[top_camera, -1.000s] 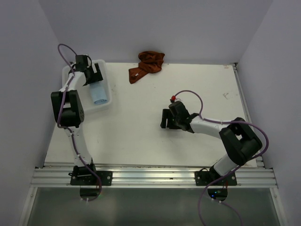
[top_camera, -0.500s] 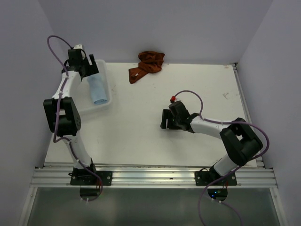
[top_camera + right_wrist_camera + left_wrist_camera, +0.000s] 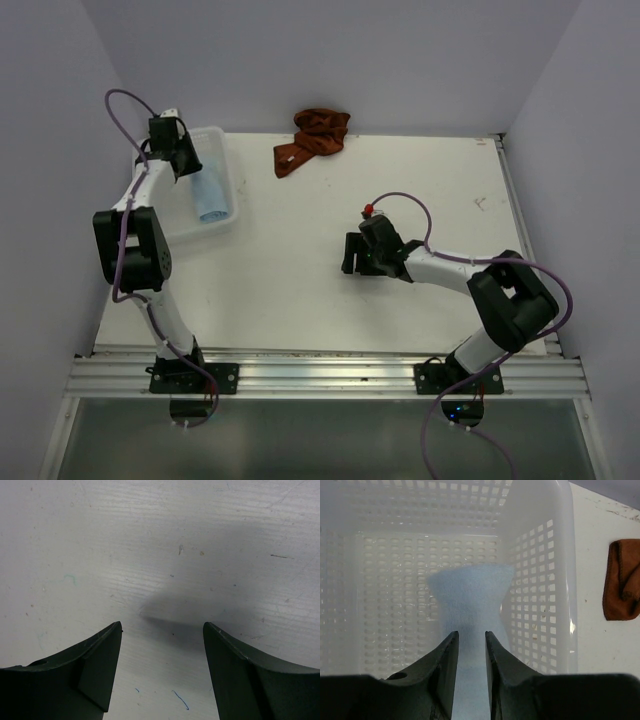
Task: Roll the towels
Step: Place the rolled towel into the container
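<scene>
The light blue towel (image 3: 209, 197) lies lengthwise inside the white mesh basket (image 3: 226, 152). The left wrist view shows this blue towel (image 3: 470, 595) on the basket floor, wider than the gap between my fingers and passing beneath them. My left gripper (image 3: 184, 160) (image 3: 471, 634) hangs over the basket's far end, its jaws a narrow gap apart and holding nothing. The rust towel (image 3: 314, 138) (image 3: 622, 580) lies crumpled at the table's back edge. At mid-table my right gripper (image 3: 351, 254) (image 3: 162, 626) is wide open over bare tabletop.
The basket wall (image 3: 536, 585) rises close on the right of my left fingers. White walls close in the table at the back and both sides. A metal rail (image 3: 320, 375) runs along the near edge.
My left arm has risen a little over the basket's far end, and its jaws have narrowed from wide open. The blue towel stays in the basket. The right arm has not moved.
</scene>
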`<state>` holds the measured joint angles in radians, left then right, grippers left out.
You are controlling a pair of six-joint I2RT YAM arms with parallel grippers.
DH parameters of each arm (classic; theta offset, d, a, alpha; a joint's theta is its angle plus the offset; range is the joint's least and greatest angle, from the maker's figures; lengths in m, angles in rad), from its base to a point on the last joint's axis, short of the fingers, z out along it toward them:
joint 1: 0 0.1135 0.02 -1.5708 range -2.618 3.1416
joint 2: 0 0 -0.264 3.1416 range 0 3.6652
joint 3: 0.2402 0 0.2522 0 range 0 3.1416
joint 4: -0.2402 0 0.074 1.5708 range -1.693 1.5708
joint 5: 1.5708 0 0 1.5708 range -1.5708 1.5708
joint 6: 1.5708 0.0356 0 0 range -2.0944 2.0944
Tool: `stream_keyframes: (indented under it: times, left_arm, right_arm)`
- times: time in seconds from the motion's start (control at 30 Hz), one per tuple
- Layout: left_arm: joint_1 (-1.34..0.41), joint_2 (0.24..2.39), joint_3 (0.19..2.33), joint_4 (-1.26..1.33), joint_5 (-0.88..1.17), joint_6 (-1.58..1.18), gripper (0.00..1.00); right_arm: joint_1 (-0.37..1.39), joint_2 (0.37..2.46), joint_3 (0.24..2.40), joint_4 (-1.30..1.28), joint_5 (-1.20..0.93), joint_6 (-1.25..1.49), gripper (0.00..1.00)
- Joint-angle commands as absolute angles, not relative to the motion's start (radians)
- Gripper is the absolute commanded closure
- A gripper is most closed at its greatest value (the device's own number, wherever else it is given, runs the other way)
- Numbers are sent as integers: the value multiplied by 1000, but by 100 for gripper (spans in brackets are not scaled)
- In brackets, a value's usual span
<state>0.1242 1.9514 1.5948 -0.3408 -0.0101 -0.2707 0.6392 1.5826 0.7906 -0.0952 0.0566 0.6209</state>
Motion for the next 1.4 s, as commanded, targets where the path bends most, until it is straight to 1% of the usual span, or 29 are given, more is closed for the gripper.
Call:
stream_keyframes:
  times: [0.0, 0.23, 0.7, 0.8, 0.87, 0.9, 0.97, 1.0, 1.1, 1.37]
  left_arm:
    - [135, 1940, 1565, -270, -6, -282, 69]
    - [135, 1982, 1522, -241, 14, -301, 67]
    - [135, 2020, 1508, -221, 26, -307, 62]
    - [135, 2013, 1512, -225, 28, -307, 60]
    - [135, 2003, 1522, -229, 28, -307, 53]
    - [135, 1993, 1525, -230, 31, -307, 47]
    - [135, 1976, 1537, -230, 29, -299, 40]
    - [135, 1973, 1554, -235, 22, -299, 35]
    - [135, 1960, 1586, -261, 20, -290, 29]
    - [135, 1884, 1595, -262, 61, -285, 22]
  right_arm:
    - [634, 1569, 819, -100, 40, 614, 30]
    - [634, 1583, 824, -97, 37, 609, 30]
    - [634, 1585, 834, -106, 40, 603, 30]
    - [634, 1575, 834, -113, 40, 601, 30]
    - [634, 1563, 833, -115, 41, 600, 30]
    - [634, 1559, 833, -118, 44, 600, 30]
    - [634, 1549, 833, -120, 44, 600, 30]
    - [635, 1545, 834, -126, 44, 600, 30]
    - [634, 1539, 842, -143, 46, 595, 30]
    - [635, 1508, 847, -158, 44, 594, 30]
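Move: The blue rolled towel lies in the container below the left fingers, its middle about 9 cm lower, some 3 cm back and 2 cm to the right. The container's middle is roughly 4 cm left and 1 cm back, also about 9 cm down. The brown towel on the open table is around 15 cm ahead, 32 cm right and 12 cm down. From the right hand the blue rolled towel is some 22 cm ahead and 42 cm left, about level in height. Straight down over the rolled towel goes the left hand, about 5 cm with its fingers part-closed, tipping slightly downward as it sinks. It stays low for roughly half a second, the fingers spread wide there, and then it rises some 3 cm, levelling again; no touch can be made out. ##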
